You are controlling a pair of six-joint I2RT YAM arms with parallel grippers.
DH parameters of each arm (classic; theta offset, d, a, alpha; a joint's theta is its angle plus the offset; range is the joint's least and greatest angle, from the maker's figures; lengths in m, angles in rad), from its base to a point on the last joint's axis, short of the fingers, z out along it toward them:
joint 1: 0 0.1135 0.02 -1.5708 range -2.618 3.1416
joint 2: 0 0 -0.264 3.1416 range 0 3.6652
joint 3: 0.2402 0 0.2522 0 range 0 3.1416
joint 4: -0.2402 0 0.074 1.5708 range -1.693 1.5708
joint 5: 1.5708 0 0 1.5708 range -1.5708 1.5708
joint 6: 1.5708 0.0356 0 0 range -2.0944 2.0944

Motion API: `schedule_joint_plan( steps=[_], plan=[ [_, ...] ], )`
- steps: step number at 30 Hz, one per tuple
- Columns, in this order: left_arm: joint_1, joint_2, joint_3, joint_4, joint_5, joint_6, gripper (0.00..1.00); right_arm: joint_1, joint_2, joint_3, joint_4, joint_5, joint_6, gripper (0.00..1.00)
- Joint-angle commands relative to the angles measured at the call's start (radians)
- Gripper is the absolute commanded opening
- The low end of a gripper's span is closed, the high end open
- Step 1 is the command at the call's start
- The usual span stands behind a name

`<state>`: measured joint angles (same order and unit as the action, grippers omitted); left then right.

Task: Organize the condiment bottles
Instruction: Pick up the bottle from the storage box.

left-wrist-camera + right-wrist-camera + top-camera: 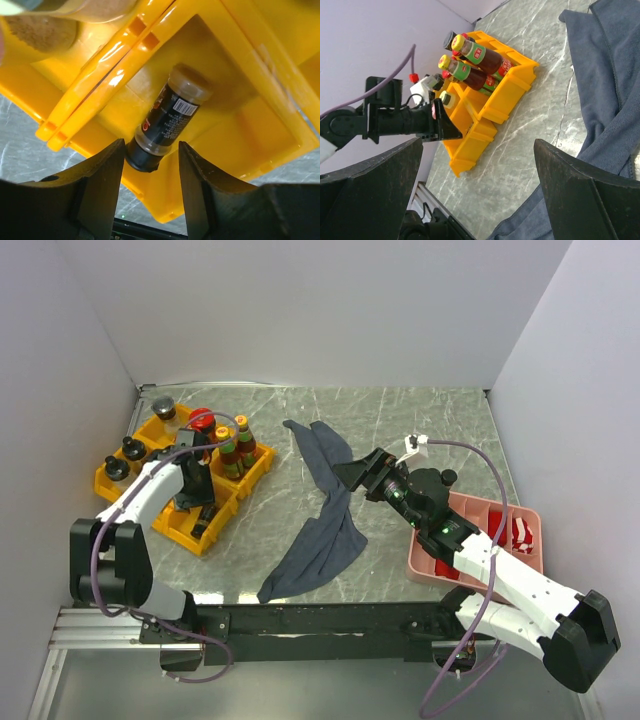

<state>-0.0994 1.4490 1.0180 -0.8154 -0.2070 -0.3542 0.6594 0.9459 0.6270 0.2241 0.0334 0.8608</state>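
Observation:
The condiment bottles stand in joined yellow bins (168,525) at the left: a red-lidded jar (202,418), two orange-capped sauce bottles (241,436), black-capped small bottles (132,447) and a silver-capped shaker (163,407). A dark black-capped bottle (167,120) lies on its side in the near bin (250,125). My left gripper (150,144) hangs over it, jaws apart around the cap end, with a gap at the right finger. My right gripper (352,478) stands wide open and holds nothing above the cloth. The right wrist view shows the sauce bottles (480,55) and bins (480,135).
A grey-blue cloth (325,530) lies crumpled across the middle of the marble table, also under my right gripper (479,144). A pink tray (425,558) with red packets (520,532) sits at the right, under the right arm. White walls close the table's sides.

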Motion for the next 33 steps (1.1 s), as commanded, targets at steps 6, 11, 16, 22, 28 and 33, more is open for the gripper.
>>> schedule_joint_plan(
  steps=[6,11,16,22,28,33],
  plan=[
    [-0.019,0.007,-0.021,0.064,-0.011,0.09,0.52,0.002,-0.009,-0.009,0.057,-0.012,-0.011,1.0],
    [-0.023,0.039,-0.024,0.073,0.01,0.1,0.53,0.0,-0.003,-0.021,0.078,-0.012,0.0,1.0],
    [-0.036,0.102,-0.019,0.071,0.003,0.1,0.54,0.002,0.014,-0.015,0.08,-0.023,-0.003,1.0],
    [-0.037,0.145,-0.018,0.084,0.001,0.092,0.56,0.002,-0.004,-0.024,0.077,-0.003,-0.008,1.0],
    [-0.037,0.168,-0.024,0.088,0.008,0.086,0.42,0.0,-0.015,-0.026,0.07,0.005,-0.008,1.0],
    [-0.037,0.148,0.007,0.045,-0.009,0.067,0.18,0.002,-0.019,-0.026,0.067,0.003,-0.012,1.0]
  ],
)
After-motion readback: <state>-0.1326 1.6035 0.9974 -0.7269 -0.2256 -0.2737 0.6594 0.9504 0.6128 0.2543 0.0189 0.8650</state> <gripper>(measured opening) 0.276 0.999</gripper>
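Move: The small black-labelled bottle lies in the yellow storage box almost under the left gripper, its middle about 5 cm below, some 2 cm ahead and 1 cm right, cap end towards the base. A clear spice jar stands roughly 9 cm left and 5 cm ahead; the nearer green-necked sauce bottle is about 12 cm ahead and 8 cm right. From the right hand, the small bottle is about 33 cm left, 2 cm ahead and 23 cm below. Sink the left gripper about 4 cm, nearly straight down into the box compartment, over the lying bottle. Turn it a slight 5 degrees or so clockwise and keep the fingers half open until they straddle the bottle's body. Then, at the bottom, close them so the pads pinch the black label from both sides. ##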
